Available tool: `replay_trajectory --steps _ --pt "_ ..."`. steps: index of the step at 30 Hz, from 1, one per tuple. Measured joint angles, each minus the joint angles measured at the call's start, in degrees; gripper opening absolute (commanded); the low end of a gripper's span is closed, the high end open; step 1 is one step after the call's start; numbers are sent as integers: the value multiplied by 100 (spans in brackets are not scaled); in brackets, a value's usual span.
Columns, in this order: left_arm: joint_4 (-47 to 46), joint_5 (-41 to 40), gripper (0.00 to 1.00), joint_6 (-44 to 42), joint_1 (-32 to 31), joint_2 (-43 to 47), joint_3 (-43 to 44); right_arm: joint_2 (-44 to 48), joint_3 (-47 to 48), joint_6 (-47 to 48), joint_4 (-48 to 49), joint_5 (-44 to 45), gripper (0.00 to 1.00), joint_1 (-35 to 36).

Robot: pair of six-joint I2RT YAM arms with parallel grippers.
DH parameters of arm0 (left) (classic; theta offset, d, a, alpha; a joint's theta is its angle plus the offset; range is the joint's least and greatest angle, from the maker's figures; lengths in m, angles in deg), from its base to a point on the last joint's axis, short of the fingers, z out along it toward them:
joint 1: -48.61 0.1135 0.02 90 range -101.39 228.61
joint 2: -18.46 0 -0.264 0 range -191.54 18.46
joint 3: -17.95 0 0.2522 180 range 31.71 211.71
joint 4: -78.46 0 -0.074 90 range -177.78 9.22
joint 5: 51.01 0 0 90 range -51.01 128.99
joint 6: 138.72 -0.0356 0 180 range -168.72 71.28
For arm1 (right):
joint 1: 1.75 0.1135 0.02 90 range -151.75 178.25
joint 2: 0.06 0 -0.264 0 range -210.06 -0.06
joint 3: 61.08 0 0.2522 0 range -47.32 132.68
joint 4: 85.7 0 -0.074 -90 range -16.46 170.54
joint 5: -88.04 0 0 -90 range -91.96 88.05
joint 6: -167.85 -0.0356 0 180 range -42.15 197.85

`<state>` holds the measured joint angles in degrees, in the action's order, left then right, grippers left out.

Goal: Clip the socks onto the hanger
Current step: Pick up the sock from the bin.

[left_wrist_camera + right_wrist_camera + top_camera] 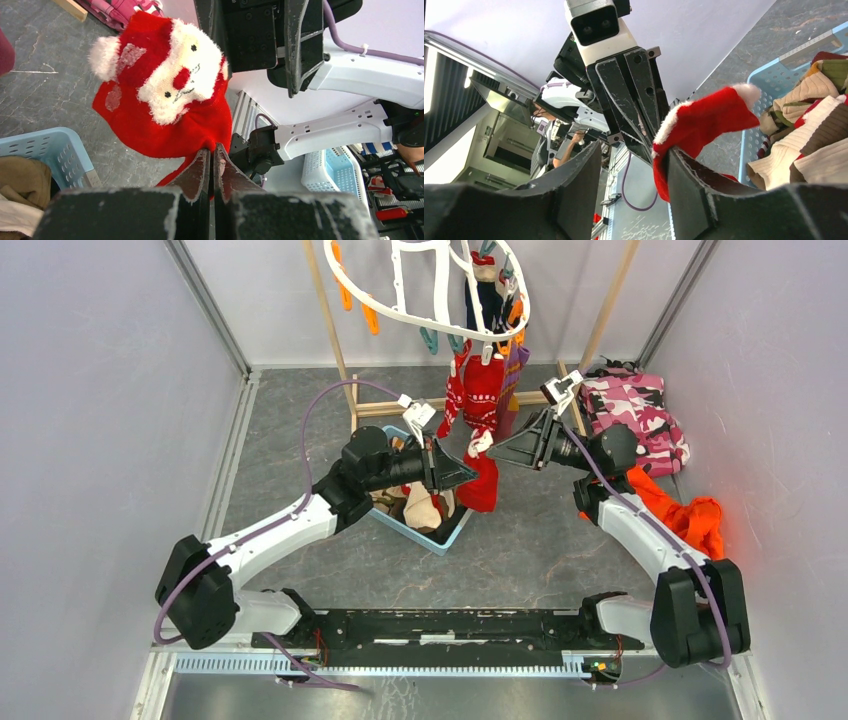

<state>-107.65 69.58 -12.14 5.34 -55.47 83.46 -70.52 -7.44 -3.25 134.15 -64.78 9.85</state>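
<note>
A red Santa-face sock [165,100] with white trim hangs from my left gripper [212,150], which is shut on its lower red fabric. From above, that sock [482,488] hangs over the basket's right edge, with the left gripper [468,477] to its left. My right gripper [634,155] is open around the sock's white-trimmed edge [704,125], which rests against the inner face of one finger. It reaches in from the right [493,453]. The white hanger [430,295] hangs above at the back, and a red patterned sock [480,390] and a purple one [516,370] are clipped to it.
A light blue basket [452,538] holding more socks [809,130] sits under the left gripper. A pink camouflage garment [635,410] and an orange cloth [680,512] lie at the right. The wooden rack [335,340] stands behind, and grey walls close both sides.
</note>
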Motion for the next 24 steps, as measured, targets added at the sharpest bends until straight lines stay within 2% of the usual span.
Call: replay_trajectory --steps 5,9,11,12,15,18,20,24 --pt "0 0 2 4 -7 -55 0 142 249 1193 -1244 4 31 7" --pt "-22 0 2 4 -35 -55 0 201 750 2540 -2706 138 2 31" --pt "-26 0 6 4 -37 -55 0 238 837 2986 -3108 184 0 33" --pt "-24 0 10 4 -37 -55 -2 249 852 3193 -3279 197 0 33" --pt "13 -7 35 -9 -37 -48 -44 254 881 3773 -3665 181 0 33" --pt "142 -98 56 -105 -37 79 -210 249 1110 4767 -4297 -22 0 33" --pt "236 -223 69 -221 -37 354 -437 247 1427 5786 -4977 -179 0 33" --pt "374 -472 87 -658 -37 1255 -962 201 2417 8679 -7077 -466 0 33"
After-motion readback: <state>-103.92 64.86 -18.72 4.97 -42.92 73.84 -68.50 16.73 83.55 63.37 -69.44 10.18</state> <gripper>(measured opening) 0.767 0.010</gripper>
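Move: The red Santa sock already hangs in the left hand's closed fingertips; its middle lies about 1 cm right of that hand and 4 cm below. From the half-open right hand, that middle is roughly 3 cm left, 4 cm back and 4 cm below. The hanging red socks are about 12 cm ahead and 3 cm left of the right hand, near its height. The bin's middle sits some 5 cm ahead, 14 cm left and 30 cm below it. The right fingers shut and pinch the Santa sock near its white trim while the left still holds it, easing about 2 cm forward and 2 cm down. The left then opens wide, lets go and draws off some 4 cm left and 2 cm back, dipping slightly. Now gripping alone, the right rolls about 40 degrees, forward side rising, and its fingertips tilt downward. ##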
